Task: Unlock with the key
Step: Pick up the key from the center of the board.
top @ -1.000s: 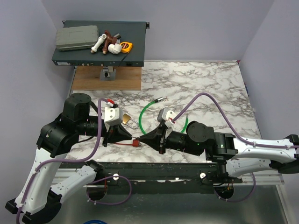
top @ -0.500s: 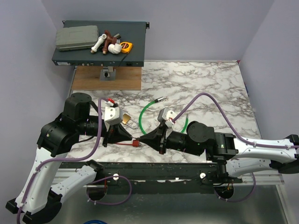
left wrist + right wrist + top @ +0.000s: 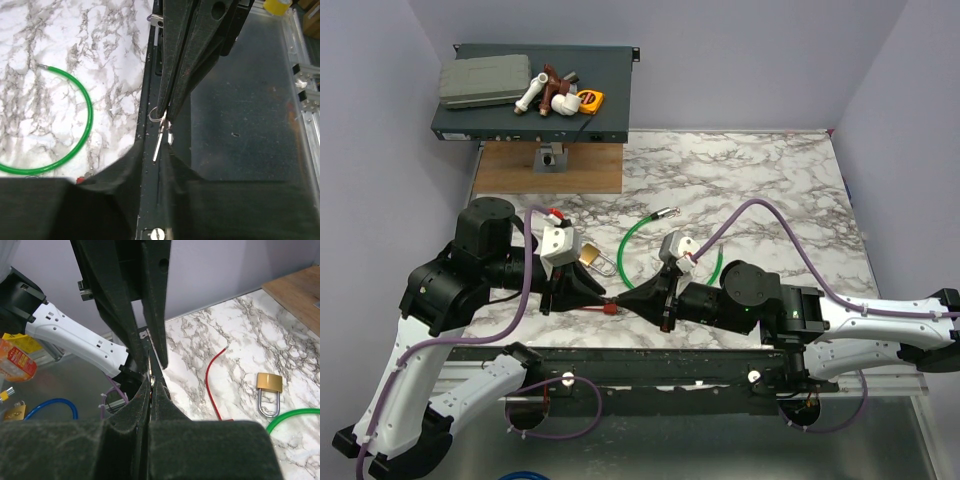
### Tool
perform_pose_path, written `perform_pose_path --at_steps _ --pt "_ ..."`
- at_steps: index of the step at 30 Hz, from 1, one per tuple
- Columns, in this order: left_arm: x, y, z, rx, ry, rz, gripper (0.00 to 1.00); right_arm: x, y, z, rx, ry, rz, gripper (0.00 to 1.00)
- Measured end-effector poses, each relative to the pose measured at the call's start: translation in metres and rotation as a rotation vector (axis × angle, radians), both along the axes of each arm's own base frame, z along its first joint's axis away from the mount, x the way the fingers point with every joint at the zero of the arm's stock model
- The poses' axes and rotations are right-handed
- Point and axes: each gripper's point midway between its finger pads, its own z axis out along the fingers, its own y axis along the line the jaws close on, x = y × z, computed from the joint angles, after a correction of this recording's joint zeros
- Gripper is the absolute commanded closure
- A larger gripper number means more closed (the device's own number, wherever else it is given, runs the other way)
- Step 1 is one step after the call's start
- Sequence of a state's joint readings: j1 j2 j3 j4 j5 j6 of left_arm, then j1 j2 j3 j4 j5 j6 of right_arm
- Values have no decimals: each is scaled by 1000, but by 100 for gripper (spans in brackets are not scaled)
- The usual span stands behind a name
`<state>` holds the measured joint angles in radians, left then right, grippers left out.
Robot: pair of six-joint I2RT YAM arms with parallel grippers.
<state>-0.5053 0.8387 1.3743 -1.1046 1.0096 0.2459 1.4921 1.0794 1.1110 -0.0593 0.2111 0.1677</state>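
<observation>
The two grippers meet tip to tip near the table's front edge. My right gripper [image 3: 151, 385] is shut on the key [image 3: 158, 142], a thin silvery blade hanging from a small ring. The blade's free end lies in the gap between the fingertips of my left gripper [image 3: 154, 159], whose jaws stand a little apart around it. In the top view my left gripper [image 3: 607, 297] and right gripper [image 3: 624, 298] nearly touch, and the key is too small to make out there. The brass padlock [image 3: 595, 258] lies flat on the marble just behind the left gripper, also seen as the padlock [image 3: 269, 388].
A green cable loop [image 3: 632, 246] and a red cable [image 3: 212, 380] lie on the marble by the padlock. A black rack box [image 3: 610, 110] with a grey case, pipe fittings and a tape measure stands at the back left, above a wooden board [image 3: 510, 167]. A black rail [image 3: 670, 365] runs along the front edge.
My left gripper's jaws have parted from shut to slightly open around the key's blade. The right gripper keeps its hold, and both arms have barely shifted.
</observation>
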Motion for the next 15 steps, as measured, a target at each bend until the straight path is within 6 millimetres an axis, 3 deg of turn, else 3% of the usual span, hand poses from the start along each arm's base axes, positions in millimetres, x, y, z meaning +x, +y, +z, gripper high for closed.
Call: perform_pose_path --at_steps 2,7,11,15 --pt "-1 0 1 -4 -3 -6 100 0 0 0 2 0 0 99" --pt "-4 0 2 -13 -11 -22 100 1 0 1 7 -1 -2 98" --pt "-4 0 2 -13 -14 -20 100 0 0 1 8 2 -1 69" --pt "2 2 5 -2 -32 3 100 0 -3 2 8 2 -2 55"
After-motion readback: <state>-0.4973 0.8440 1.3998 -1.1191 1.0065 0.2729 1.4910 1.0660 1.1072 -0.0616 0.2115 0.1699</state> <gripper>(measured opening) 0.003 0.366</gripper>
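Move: The key is still pinched by the shut right fingers, its middle about 1 cm to the left of the right hand. Its free end sticks out between the parted left fingers, so that the key's middle lies roughly 1 cm to the right of the left hand, level with it. On the table some 35 cm below the left hand, the red cord lies about 12 cm ahead and 8 cm left, and the padlock about 24 cm ahead and 5 cm left. The left fingers shut fully and pinch the key's protruding end from the side facing the right hand, the left hand staying almost in place, shifting about half a centimetre back and then forward again while ending about half a centimetre higher. Only after that grip is made do the right fingers open to over a third of their range and let go of the key's ring end, the right hand itself holding its place and not turning. ##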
